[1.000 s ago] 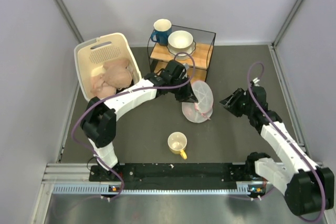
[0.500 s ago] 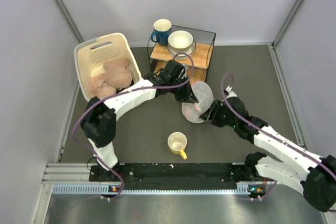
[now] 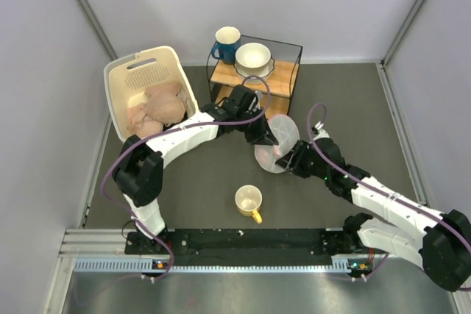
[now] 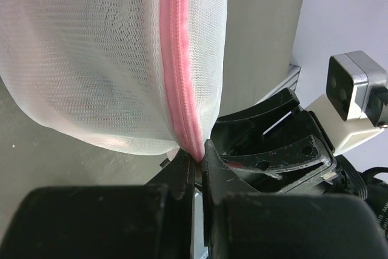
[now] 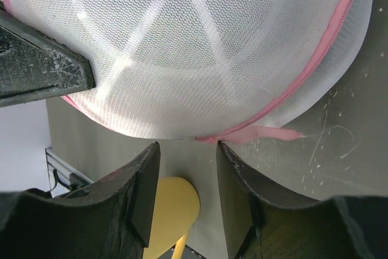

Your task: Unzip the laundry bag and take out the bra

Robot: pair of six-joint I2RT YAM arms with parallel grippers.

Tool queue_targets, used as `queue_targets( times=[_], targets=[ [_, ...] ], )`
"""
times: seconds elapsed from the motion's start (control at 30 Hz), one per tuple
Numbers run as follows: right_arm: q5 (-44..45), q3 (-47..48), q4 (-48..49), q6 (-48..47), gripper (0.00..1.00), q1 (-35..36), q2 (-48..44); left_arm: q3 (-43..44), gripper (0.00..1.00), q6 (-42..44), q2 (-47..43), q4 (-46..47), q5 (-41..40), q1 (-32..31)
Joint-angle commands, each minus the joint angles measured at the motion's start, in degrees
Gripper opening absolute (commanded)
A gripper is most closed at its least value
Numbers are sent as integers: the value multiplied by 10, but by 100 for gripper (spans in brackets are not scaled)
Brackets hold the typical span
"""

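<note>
The laundry bag (image 3: 280, 145), a round white mesh dome with a pink zip rim (image 4: 179, 59), is held up on edge above the table. My left gripper (image 3: 268, 137) is shut on that rim at the bag's near edge (image 4: 199, 154). My right gripper (image 3: 288, 158) is open just below the bag's lower edge, its jaws either side of the pink zip tab (image 5: 267, 133) without touching it (image 5: 188, 150). The mesh (image 5: 200, 47) fills the upper half of the right wrist view. The bra is hidden; I cannot make it out through the mesh.
A yellow mug (image 3: 249, 201) stands close below the bag, under my right gripper (image 5: 173, 210). A cream basket (image 3: 125, 64) of peach cloths (image 3: 158, 104) lies at the back left. A wire rack (image 3: 283, 75) behind holds a white bowl (image 3: 252, 56); a blue mug (image 3: 224, 42) stands beside it.
My right arm has swung in from the right side to the bag's lower edge, its jaws now around the zip tab. The left gripper and the bag have stayed still.
</note>
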Motion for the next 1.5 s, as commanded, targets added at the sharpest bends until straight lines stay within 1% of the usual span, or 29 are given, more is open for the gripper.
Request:
queue_targets(
  times=[0.0, 0.17, 0.27, 0.43, 0.6, 0.8, 0.83, 0.9, 0.93, 1.03, 1.17, 1.23, 1.27, 1.33, 1.4, 1.43, 1.47],
  targets=[
    [4, -11, 30, 7, 43, 10, -9, -5, 0, -10, -26, 28, 17, 6],
    [-2, -34, 97, 14, 44, 11, 5, -5, 0, -12, -31, 32, 25, 7],
    [6, -34, 113, 4, 44, 11, 8, -6, 0, -14, -32, 34, 27, 7],
    [11, -17, 115, -12, 43, 11, 18, -10, 0, -15, -33, 39, 30, 7],
    [18, -18, 109, -12, 40, 11, -3, -13, 0, -15, -34, 39, 28, 8],
    [49, -23, 80, -12, 31, 11, -20, -15, 0, -15, -35, 44, 29, 10],
    [50, -24, 78, -13, 27, 11, -20, -15, 0, -15, -35, 44, 31, 10],
    [52, -27, 77, -9, 22, 11, -20, -15, 0, -15, -34, 45, 31, 11],
    [54, -28, 77, -7, 14, 11, -19, -15, 0, -16, -34, 45, 31, 12],
    [62, -28, 70, -5, 0, 10, -18, -16, 0, -15, -36, 45, 31, 12],
    [78, -28, 41, -12, 0, 10, -24, -17, 0, -11, -37, 47, 39, 21],
    [94, -26, 13, -29, 0, 9, -34, -14, 0, 6, -36, 38, 46, 26],
    [110, -25, -4, -55, 0, 5, -41, -12, 0, 13, -37, 35, 52, 32],
    [122, -23, -54, -79, 0, -21, -71, -7, 0, 40, -36, 24, 56, 36],
    [105, -34, -72, -115, 0, -46, -102, -1, 0, 70, -32, 11, 61, 42],
    [98, -35, -76, -124, 0, -73, -110, 3, 0, 78, -28, 3, 61, 42],
    [77, -38, -79, -143, 0, -81, -116, 14, 0, 86, -24, -11, 61, 42]
  ],
)
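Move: The zip pull on the laundry bag's pink edge sits almost between the right hand's open fingertips, about 1 cm ahead and 1 cm below. The bag's middle lies roughly 5 cm ahead of this hand and 1 cm left, and the yellow mug about 9 cm back, 9 cm left and 8 cm lower. From the left hand, already pinching the zip's other end, the pull is some 5 cm back, 3 cm right and 4 cm lower. Right hand eases forward, pinches the zip pull, then draws it about 3 cm right; left keeps its grip. ##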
